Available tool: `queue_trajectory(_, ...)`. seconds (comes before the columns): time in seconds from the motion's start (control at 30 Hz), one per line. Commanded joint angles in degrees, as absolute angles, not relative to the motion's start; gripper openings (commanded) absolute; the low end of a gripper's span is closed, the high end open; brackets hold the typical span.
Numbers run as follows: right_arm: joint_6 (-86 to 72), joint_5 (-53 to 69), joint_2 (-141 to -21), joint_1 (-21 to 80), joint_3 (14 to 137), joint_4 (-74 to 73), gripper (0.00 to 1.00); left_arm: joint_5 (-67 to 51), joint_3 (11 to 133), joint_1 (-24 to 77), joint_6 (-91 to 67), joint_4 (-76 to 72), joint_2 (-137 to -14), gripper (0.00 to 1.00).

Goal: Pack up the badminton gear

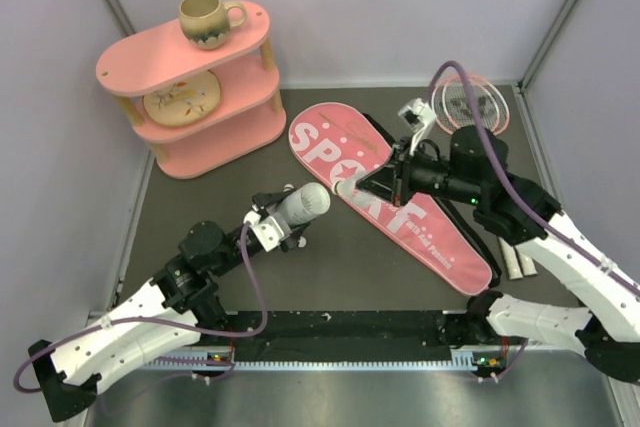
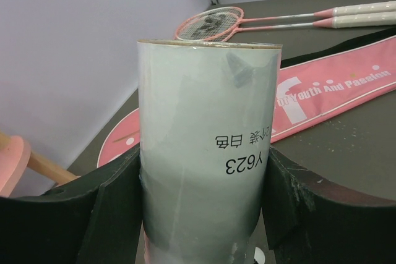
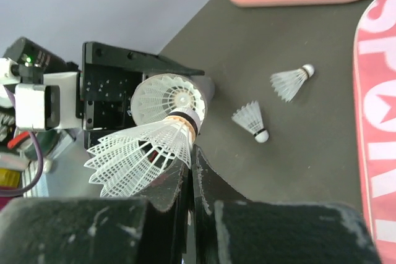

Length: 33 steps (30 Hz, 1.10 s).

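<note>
My left gripper is shut on the long white tube, holding it tilted above the mat. My right gripper is shut on the skirt of a white shuttlecock, whose cork points at the tube's open mouth. Another shuttlecock sits inside that mouth. Two more shuttlecocks lie on the mat. The pink bag lettered SPORT lies flat beneath the right arm. Two pink rackets rest at the back right.
A pink three-tier shelf stands at the back left with a brown mug on top and a round patterned dish on its middle tier. Grey walls close in the mat on three sides.
</note>
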<state>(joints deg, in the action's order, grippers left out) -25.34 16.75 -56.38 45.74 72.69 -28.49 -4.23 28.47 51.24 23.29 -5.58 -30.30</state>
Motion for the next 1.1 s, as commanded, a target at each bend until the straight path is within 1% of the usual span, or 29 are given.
queue_trajectory(0.0, -25.49, 17.67, -60.98, 49.03, 76.55, -29.88, 0.0, -6.77, 30.23, 51.24, 22.06, -8.17, -30.32, 0.24)
queue_trajectory(0.2, -25.31, 15.65, -65.65, 52.56, 79.45, -29.27, 0.0, -6.77, 30.24, 51.24, 22.24, -7.91, -29.97, 0.24)
queue_trajectory(0.23, -25.57, 14.69, -66.7, 52.65, 79.71, -29.27, 0.02, -6.59, 30.23, 51.24, 22.32, -7.91, -29.88, 0.24)
queue_trajectory(0.3, -25.58, 14.07, -67.23, 52.73, 79.8, -29.27, 0.12, -6.5, 30.32, 51.24, 22.32, -8.0, -29.79, 0.24)
queue_trajectory(0.33, -25.4, 13.45, -67.5, 52.73, 79.63, -29.35, 0.25, -6.33, 30.32, 51.24, 22.24, -7.91, -29.71, 0.24)
queue_trajectory(0.4, -25.14, 12.4, -67.59, 52.65, 79.37, -29.53, 0.35, -6.33, 30.32, 51.24, 22.24, -7.91, -29.62, 0.24)
queue_trajectory(0.43, -24.79, 12.04, -67.67, 52.73, 79.1, -29.71, 0.42, -6.42, 30.32, 51.33, 22.32, -7.91, -29.53, 0.24)
queue_trajectory(0.53, -24.61, 11.69, -68.11, 52.73, 78.84, -29.97, 0.48, -6.59, 30.32, 51.33, 22.15, -8.0, -29.62, 0.24)
queue_trajectory(0.77, -24.61, 13.27, -71.89, 52.91, 80.42, -29.71, 0.5, -7.21, 30.5, 51.24, 21.88, -7.91, -29.71, 0.24)
queue_trajectory(0.93, -25.05, 13.1, -77.68, 53.96, 83.75, -29.44, 0.5, -6.94, 30.32, 51.24, 22.06, -7.91, -29.44, 0.24)
queue_trajectory(1.07, -25.22, 12.22, -83.13, 56.86, 86.92, -29.62, 0.5, -6.94, 30.41, 51.33, 22.06, -7.82, -29.44, 0.24)
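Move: The right hand, fingers shut on a shuttlecock's skirt, has the mouth of the upright tube about 10 cm to its left, 2 cm ahead and 9 cm below. Far beneath it, one loose shuttlecock lies roughly 17 cm ahead and 16 cm left, another some 8 cm ahead and 14 cm left; the pink racket bag's middle is about 19 cm ahead and 14 cm right. From the left hand, which grips the tube, the mouth is about 9 cm above, 4 cm right and 1 cm ahead. The right hand carries the shuttlecock about 5 cm left and 4 cm down to the mouth of the tube, cork first, then nearly stops there and opens its fingers half-way to let go of the skirt. With the fingers still apart it goes on another 4 cm left and 3 cm down, edging forward and tipping some 15 degrees in all, until the fingertips are at the rim by the protruding skirt, while the left hand holds the tube practically still. ##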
